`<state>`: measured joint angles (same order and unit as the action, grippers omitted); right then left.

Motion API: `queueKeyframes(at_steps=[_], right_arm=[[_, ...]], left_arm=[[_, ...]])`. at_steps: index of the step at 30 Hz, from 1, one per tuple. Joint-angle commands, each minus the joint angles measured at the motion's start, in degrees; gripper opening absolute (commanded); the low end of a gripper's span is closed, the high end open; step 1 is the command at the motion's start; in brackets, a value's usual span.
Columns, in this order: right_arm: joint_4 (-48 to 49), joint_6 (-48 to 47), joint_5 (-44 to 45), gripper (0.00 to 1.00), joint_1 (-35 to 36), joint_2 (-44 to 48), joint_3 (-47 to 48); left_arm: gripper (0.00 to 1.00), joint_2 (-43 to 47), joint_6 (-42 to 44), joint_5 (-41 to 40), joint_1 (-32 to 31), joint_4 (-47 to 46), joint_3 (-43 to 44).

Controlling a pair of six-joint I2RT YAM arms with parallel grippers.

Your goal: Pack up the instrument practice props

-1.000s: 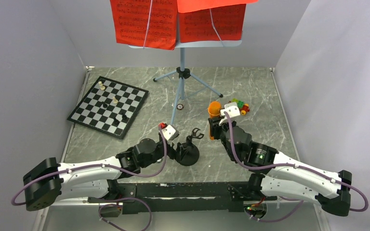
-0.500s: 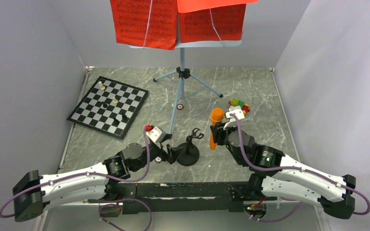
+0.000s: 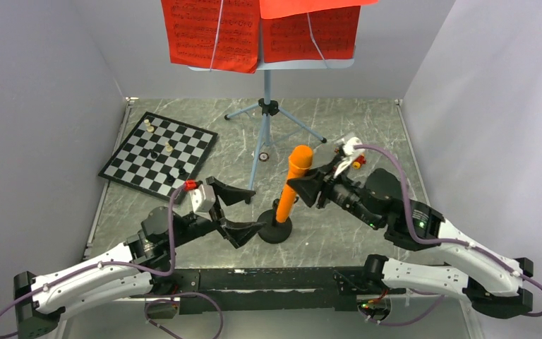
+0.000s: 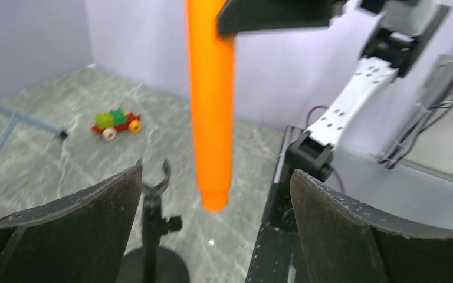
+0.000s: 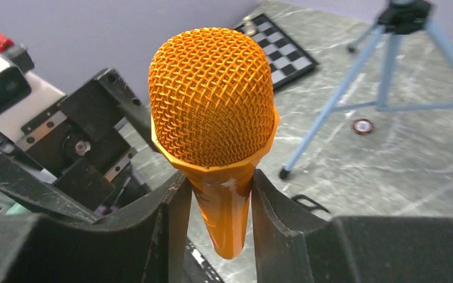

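Observation:
The orange microphone (image 3: pixel 293 180) hangs tilted in the air, with my right gripper (image 3: pixel 298 185) shut on its handle just below the mesh head (image 5: pixel 212 97). Its lower end (image 4: pixel 214 197) hovers above the black round-base mic stand (image 3: pixel 275 229), in front of the stand's empty clip (image 4: pixel 153 183). My left gripper (image 3: pixel 257 208) stands wide open left of the stand, holding nothing. At the back stands the light-blue music stand (image 3: pixel 267 92), with red music sheets (image 3: pixel 212 32) on its desk.
A chessboard (image 3: pixel 159 155) with a few pieces lies at the left. The brick toy car (image 4: pixel 116 122) sits behind the right wrist. The music stand's tripod legs (image 3: pixel 254 159) reach toward the mic stand. Grey walls close in both sides.
My right gripper has swung the microphone left and tipped it head-up over the mic stand. My left gripper has pulled back from the stand and opened wider.

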<state>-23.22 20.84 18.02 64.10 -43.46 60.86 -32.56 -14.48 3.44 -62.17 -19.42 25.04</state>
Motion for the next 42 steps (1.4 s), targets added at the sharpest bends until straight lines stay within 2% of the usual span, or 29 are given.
queueKeyframes(at_steps=[1,8,12,22,32,35,37,40,41,42], right_arm=[[5.65,0.92,-12.76,0.00,-0.02,-6.31,3.34],[14.31,4.41,-20.00,0.00,-0.03,-11.12,2.23],[18.09,6.05,-22.64,0.00,-0.02,-12.27,1.68],[22.25,6.03,-24.90,0.00,-0.07,-11.22,0.71],[31.42,7.57,-28.99,0.00,-0.03,-13.47,-2.42],[33.26,8.19,-29.85,0.00,0.04,-14.07,-3.27],[33.20,8.25,-30.21,0.00,0.06,-14.38,-3.34],[32.30,8.33,-28.98,0.00,0.06,-13.93,-3.79],[31.64,8.34,-28.52,0.00,0.06,-13.66,-3.82],[30.69,8.34,-27.60,0.11,0.00,-13.40,-3.75]], left_arm=[[0.99,-2.11,-2.03,13.40,1.17,-5.35,5.31],[0.99,-4.67,-0.83,14.96,1.26,-5.87,6.98],[0.98,-5.36,-0.49,13.13,1.26,-4.11,6.51],[0.99,2.17,-0.96,4.00,1.26,-2.17,1.84],[0.97,-2.31,-3.93,8.73,1.26,-8.69,2.93],[0.82,-3.89,-4.01,10.41,1.26,-10.08,3.32],[0.64,-4.19,-3.95,10.72,1.26,-10.02,3.25],[0.34,-3.10,-4.04,9.07,1.26,-9.29,2.40],[0.20,-2.41,-3.95,8.04,1.26,-8.57,1.97],[0.07,-1.62,-3.91,6.72,1.26,-7.28,1.72]])
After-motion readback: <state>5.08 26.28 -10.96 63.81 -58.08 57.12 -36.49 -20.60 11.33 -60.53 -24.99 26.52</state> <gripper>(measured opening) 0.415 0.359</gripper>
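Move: The microphone, already held upright in the right fingers, stands about 10 cm to the left hand's right, 4 cm ahead and 4 cm higher. The right hand takes it to the open left gripper, roughly 10 cm to its left, 4 cm back and 6 cm lower. From the left hand, the empty mic stand is about 5 cm ahead, 5 cm right and 18 cm below; the music stand's nearest foot is some 10 cm ahead, 3 cm left, down on the table. The right hand keeps its hold just below the microphone's head and carries it about 12 cm left and some 4 cm back into the left gripper, quickly at first and then creeping, while it turns counter-clockwise by nearly 30 degrees. The left hand first rises about 4 cm and draws back a little, waits wide open with small shifts, then sinks some 2 cm as it edges right and closes to under half open, pinching the orange handle just below the right fingers. ##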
